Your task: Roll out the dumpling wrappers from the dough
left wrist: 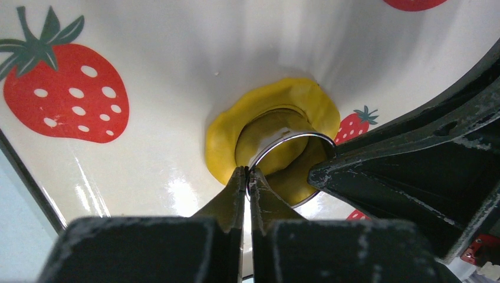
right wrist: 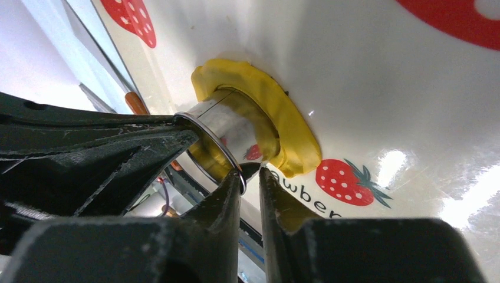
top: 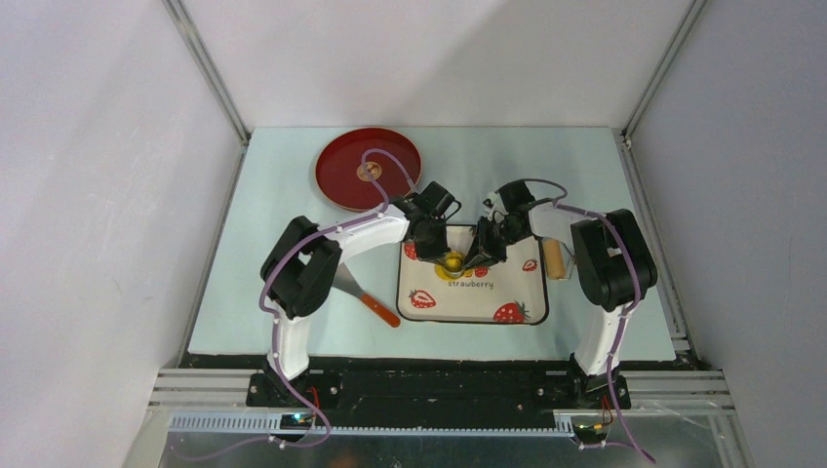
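Observation:
The dough (top: 453, 264) is a flattened yellow patch on the strawberry-printed board (top: 468, 304). A metal ring cutter (left wrist: 290, 138) stands pressed into the dough (left wrist: 221, 138), with yellow dough inside the ring. My left gripper (left wrist: 247, 172) is shut on the near rim of the ring. My right gripper (right wrist: 250, 174) straddles the rim of the ring cutter (right wrist: 217, 126) from the other side, a narrow gap between its fingers, with the dough (right wrist: 286, 115) just beyond. Both grippers (top: 444, 252) (top: 480, 255) meet over the board's middle. No separate dumpling wrapper shows.
A red plate (top: 332, 185) lies at the back left with a round emblem at its centre. A spatula with an orange handle (top: 373, 303) lies left of the board. The wooden roller (top: 554, 259) lies right of the board, beside the right arm.

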Controlling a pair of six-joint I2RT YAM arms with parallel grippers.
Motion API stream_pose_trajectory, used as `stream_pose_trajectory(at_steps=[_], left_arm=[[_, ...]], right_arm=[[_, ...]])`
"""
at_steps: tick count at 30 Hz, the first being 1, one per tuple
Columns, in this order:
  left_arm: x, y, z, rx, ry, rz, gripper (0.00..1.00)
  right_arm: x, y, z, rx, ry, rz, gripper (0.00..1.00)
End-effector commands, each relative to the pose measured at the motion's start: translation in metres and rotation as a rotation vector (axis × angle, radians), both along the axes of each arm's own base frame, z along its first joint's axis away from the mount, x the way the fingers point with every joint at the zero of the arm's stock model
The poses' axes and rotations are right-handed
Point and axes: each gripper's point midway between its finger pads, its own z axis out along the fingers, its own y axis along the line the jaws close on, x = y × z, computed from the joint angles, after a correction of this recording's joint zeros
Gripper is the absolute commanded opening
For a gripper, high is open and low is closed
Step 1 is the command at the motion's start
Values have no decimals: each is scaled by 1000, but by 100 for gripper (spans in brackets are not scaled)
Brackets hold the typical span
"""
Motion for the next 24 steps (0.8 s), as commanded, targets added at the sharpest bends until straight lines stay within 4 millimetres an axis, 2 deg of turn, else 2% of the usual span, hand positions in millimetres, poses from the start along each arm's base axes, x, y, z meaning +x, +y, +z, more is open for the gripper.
stream_pose_trajectory(at_steps=[1,4,9,16,21,24], left_arm=[[-12,-2,-9,22,46,-44,7],[-11,-2,-6,16,41,-46,13],[-8,-7,7,-14,21,-59,23],[3,-14,40,-71,-42,-57,33],[9,-9,61,-104,-75,-40,40],[9,-4,77,-130,-103,-37,49]], right_arm=[[-18,-17,-17,-151,48,5,30],[-13,-14,-2,-126,26,6,42],[-5,-12,23,-122,-26,9,49],[1,-10,47,-111,-70,15,53],[2,-11,59,-88,-87,10,64],[5,-15,69,-61,-102,-2,72]])
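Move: The ring cutter stands in the yellow dough between the two hands, their tips at its rim. Its middle is about 2 cm to the right of the left hand and 1 cm farther out, and about 2 cm left of the right hand, level with it; roughly 2 cm below both. The spatula's orange handle lies some 13 cm left of the left hand and 9 cm nearer the base, the roller about 17 cm right of the right hand and 1 cm farther out. Upward, after a slight dip, both hands come off the rim of the ring cutter as their fingers open. The right leads, rising about 4 cm and easing a little to the right, its fingers spreading wide; the left first slips back nearly 1 cm, then returns forward and lifts about 2 cm, fingers about half open above the near-left side of the rim. ##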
